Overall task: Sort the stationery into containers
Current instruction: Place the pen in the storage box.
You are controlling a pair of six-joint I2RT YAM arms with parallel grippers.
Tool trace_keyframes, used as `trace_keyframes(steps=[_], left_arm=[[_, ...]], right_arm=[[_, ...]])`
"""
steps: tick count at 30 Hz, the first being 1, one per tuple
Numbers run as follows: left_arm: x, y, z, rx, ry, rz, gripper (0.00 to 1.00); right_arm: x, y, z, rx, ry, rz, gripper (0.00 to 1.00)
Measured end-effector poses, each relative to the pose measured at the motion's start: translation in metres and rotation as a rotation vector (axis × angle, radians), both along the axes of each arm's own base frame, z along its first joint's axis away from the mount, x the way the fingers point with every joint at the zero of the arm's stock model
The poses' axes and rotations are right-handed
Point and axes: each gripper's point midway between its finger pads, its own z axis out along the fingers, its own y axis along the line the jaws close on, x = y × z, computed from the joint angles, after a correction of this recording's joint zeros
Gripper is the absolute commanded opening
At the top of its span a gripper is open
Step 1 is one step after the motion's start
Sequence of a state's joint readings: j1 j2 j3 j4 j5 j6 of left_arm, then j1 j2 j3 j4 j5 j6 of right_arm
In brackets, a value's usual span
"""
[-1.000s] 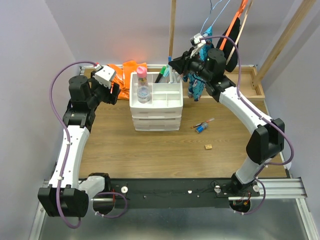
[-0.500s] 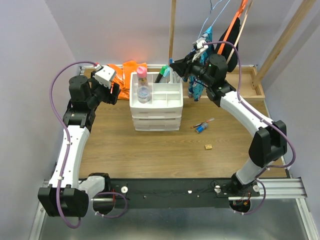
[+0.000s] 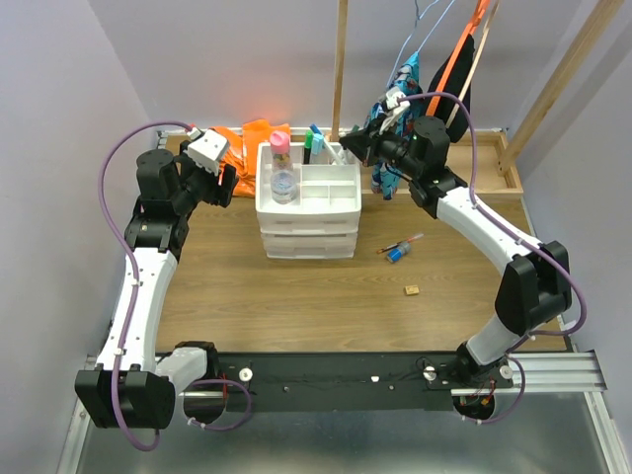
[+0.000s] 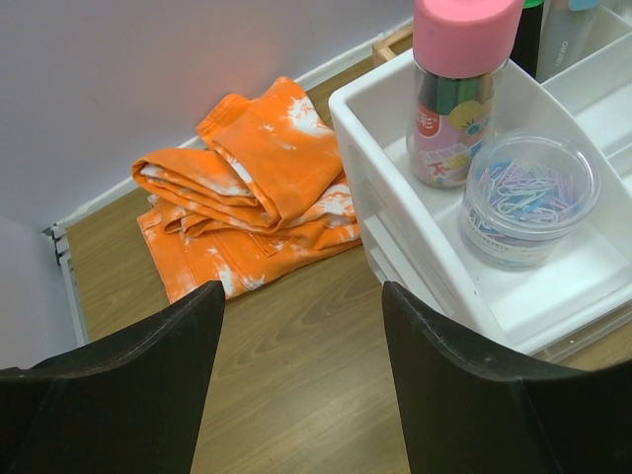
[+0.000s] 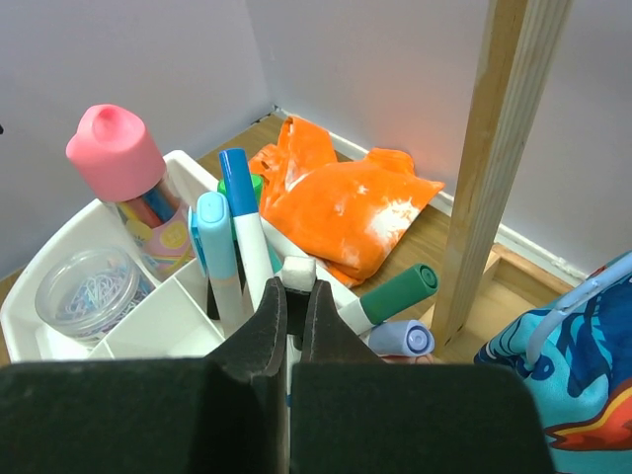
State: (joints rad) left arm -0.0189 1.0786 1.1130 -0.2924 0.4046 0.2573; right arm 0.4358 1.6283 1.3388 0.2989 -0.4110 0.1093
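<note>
The white drawer unit (image 3: pixel 308 222) stands at the back of the table, its top tray (image 5: pixel 59 247) split into compartments. A clear jar of paper clips (image 4: pixel 528 197) and a pink-capped tube (image 4: pixel 459 89) stand in the left compartment. A blue-capped marker (image 5: pixel 245 227) and a light blue highlighter (image 5: pixel 217 247) stand upright in a back compartment. My right gripper (image 5: pixel 294 286) is shut above them, with a marker's white end (image 5: pixel 299 271) showing just past its tips. My left gripper (image 4: pixel 301 291) hangs open and empty left of the unit. A small blue item with a thin marker (image 3: pixel 398 249) and a tan block (image 3: pixel 412 290) lie on the table.
A folded orange cloth (image 4: pixel 247 188) lies behind and left of the unit. A green-capped marker (image 5: pixel 395 294) and a lilac-capped one (image 5: pixel 403 339) lean at the tray's back edge. A wooden post (image 5: pixel 494 148) and hanging clothes (image 3: pixel 395 163) stand right behind my right gripper.
My right gripper has closed and moved down a little over the tray's back compartments. The markers there now stand more upright. The left arm has not moved.
</note>
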Motion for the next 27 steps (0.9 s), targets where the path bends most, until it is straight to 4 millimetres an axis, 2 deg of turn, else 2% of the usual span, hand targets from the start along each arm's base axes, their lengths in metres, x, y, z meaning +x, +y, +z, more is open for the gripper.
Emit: trace_keyframes(steps=[3, 7, 10, 13, 18, 27], left_arm=[[-0.001, 0.0, -0.001, 0.0, 0.002, 0.0, 0.74], [-0.002, 0.0, -0.002, 0.0, 0.002, 0.0, 0.74], [-0.003, 0.0, -0.001, 0.0, -0.002, 0.0, 0.74], [-0.002, 0.0, 0.0, -0.001, -0.006, 0.0, 0.74], [-0.001, 0.0, 0.003, -0.008, -0.016, 0.002, 0.74], [0.001, -0.007, 0.015, -0.028, -0.033, -0.017, 0.74]], right_arm=[[0.0, -0.001, -0.002, -0.005, -0.002, 0.0, 0.07], [-0.001, -0.001, -0.001, -0.005, -0.001, 0.0, 0.27], [-0.002, -0.001, -0.002, -0.007, 0.003, 0.001, 0.37], [-0.003, -0.002, -0.005, -0.014, 0.019, 0.0, 0.43], [-0.007, -0.004, -0.005, -0.025, 0.04, 0.0, 0.45], [-0.013, -0.007, 0.033, -0.012, -0.028, 0.003, 0.47]])
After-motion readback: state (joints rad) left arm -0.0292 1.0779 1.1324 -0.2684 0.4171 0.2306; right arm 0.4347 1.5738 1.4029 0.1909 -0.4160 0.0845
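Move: The right fingers are shut with a pen's white end showing at their tips. The storage box's rear pen compartment lies about 3 cm to their left, level fore and aft and some 6 cm below. The blue-capped pen leans about 4 cm left, the light-blue highlighter is 5 cm left and the pink-capped bottle 13 cm left, all roughly level fore and aft. From the left hand, the compartment is about 20 cm right, 6 cm ahead and 6 cm lower. The right hand almost stays in place over the box's rear compartment while its shut fingers spread to about half open, letting go of the white-ended pen at their tips, and it eases down and back by less than a centimetre. Then, with the fingers still spreading slightly, it lifts about 4 cm clear of the pens, drawing back a little towards its base, the wrist hardly turning. ##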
